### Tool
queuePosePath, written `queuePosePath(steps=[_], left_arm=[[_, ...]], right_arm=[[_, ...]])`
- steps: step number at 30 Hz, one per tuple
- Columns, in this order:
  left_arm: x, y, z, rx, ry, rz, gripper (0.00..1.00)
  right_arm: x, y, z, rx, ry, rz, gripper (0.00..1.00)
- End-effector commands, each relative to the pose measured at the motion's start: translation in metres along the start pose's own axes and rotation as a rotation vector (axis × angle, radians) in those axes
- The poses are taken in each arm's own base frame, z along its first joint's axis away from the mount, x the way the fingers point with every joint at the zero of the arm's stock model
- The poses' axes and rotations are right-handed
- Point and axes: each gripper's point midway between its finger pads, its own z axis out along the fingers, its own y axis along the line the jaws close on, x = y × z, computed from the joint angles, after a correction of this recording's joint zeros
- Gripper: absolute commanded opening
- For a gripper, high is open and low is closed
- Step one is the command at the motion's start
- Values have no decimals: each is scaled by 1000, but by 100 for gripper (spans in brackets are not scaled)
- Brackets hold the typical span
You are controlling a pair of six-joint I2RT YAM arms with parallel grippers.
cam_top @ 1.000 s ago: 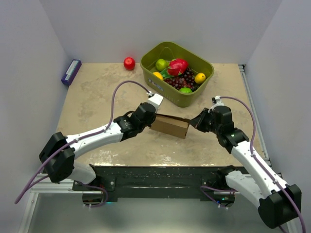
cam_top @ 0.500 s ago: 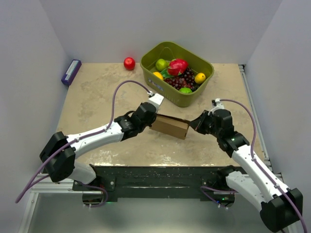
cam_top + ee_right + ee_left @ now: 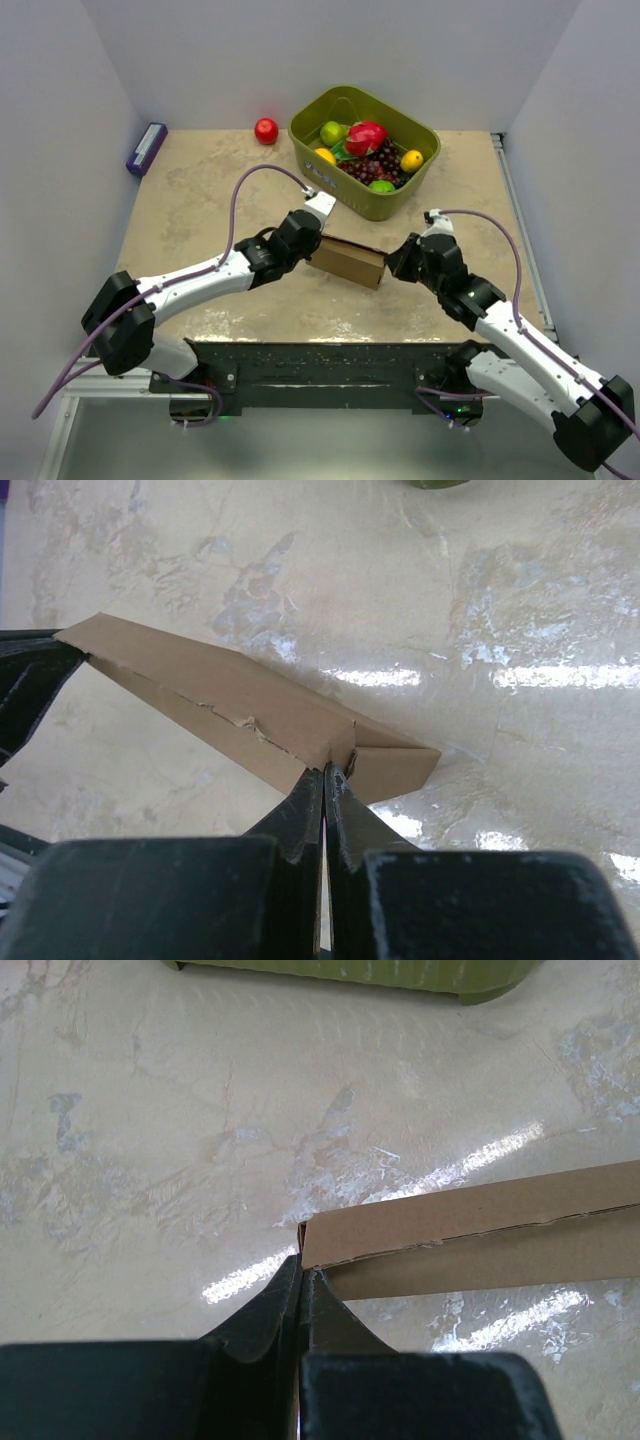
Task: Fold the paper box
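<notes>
The paper box (image 3: pixel 348 258) is a small brown cardboard box in the middle of the table, stretched between my two grippers. My left gripper (image 3: pixel 313 249) is shut on its left end. In the left wrist view the fingertips (image 3: pixel 296 1272) pinch the corner of the box (image 3: pixel 480 1225). My right gripper (image 3: pixel 391 263) is shut on the right end. In the right wrist view the box (image 3: pixel 230 705) runs away to the left, with a small flap folded beside my gripper (image 3: pixel 328 770). The left gripper's dark fingers (image 3: pixel 25 680) show at its far end.
A green basket (image 3: pixel 420 175) full of fruit stands just behind the box; its lower wall (image 3: pixel 350 970) shows in the left wrist view. A red apple (image 3: pixel 266 131) lies to the basket's left. A purple block (image 3: pixel 146 148) lies by the left wall.
My right arm has shifted left and slightly nearer, bringing its gripper in towards the box's right end. The left arm and the box have hardly moved.
</notes>
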Motion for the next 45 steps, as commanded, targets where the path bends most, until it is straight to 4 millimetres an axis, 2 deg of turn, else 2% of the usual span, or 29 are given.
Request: queuePosePath(steps=[1,5,8,9,10,12,13,14,16,17,20,24,25,26,27,28,30,36,45], left_arm=[[89,-5,-6,56,304,102,0],[86,-5,-7,57,293,94,0],[85,-5,-8,61,289,103,0],[86,-4,-8,61,290,108,0],[84,-4,-9,62,286,109,0],[86,-3,-10,62,289,115,0],[86,-3,-10,59,289,117,0],[87,-2,-10,54,292,119,0],[88,-2,-10,52,293,121,0],[87,-1,-10,51,291,121,0],[87,-1,-11,49,289,121,0],[87,-1,-12,50,289,120,0],[86,-1,-12,50,288,120,0],[86,-1,-12,49,287,120,0],[86,0,-12,47,287,120,0],[87,0,-12,47,289,121,0],[86,0,-12,45,285,120,0],[86,0,-13,44,286,120,0],[83,-2,-13,52,279,115,0]], right_arm=[[41,-34,-2,149,135,-81,0],[47,-37,-5,174,155,-105,0],[42,-29,-8,153,161,-106,0],[33,-19,-8,138,151,-102,3],[32,-17,-10,138,160,-104,19],[15,-1,-14,108,133,-92,33],[11,4,-16,96,131,-86,46],[3,15,-21,67,119,-76,52],[-5,22,-27,44,92,-52,62],[-11,26,-30,32,75,-39,71],[-17,33,-33,-3,44,10,79],[-15,36,-25,-36,32,121,82],[-23,38,-21,-60,-1,157,82],[-19,33,-17,-63,1,187,82],[-17,36,-17,-96,17,229,83],[-27,34,-13,-112,-17,264,83],[-28,26,-9,-103,-30,312,83],[-32,22,-7,-95,-54,346,83],[-22,13,2,-67,-42,374,83]])
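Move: The near-right corner of the paper box's lid lies right at the right hand's shut fingertips, barely 1 cm ahead, 1 cm to the left and 1 cm lower. The box's middle is some 8 cm to that hand's left, level with it fore and aft, and about 4 cm below. The green bin's middle stands roughly 25 cm ahead and 5 cm left. From the left hand the same corner lies about 14 cm to the right and 4 cm back. Back by about 2 cm with a slight dip, then up some 4 cm, the right hand comes free of the lid corner while its shut fingers open wide. It then swings forward and down again beside the box's right end, rolling its left side up and turning slightly clockwise, to stop around 2 cm higher than it began. The left hand keeps its pinch on the lid's left end. ##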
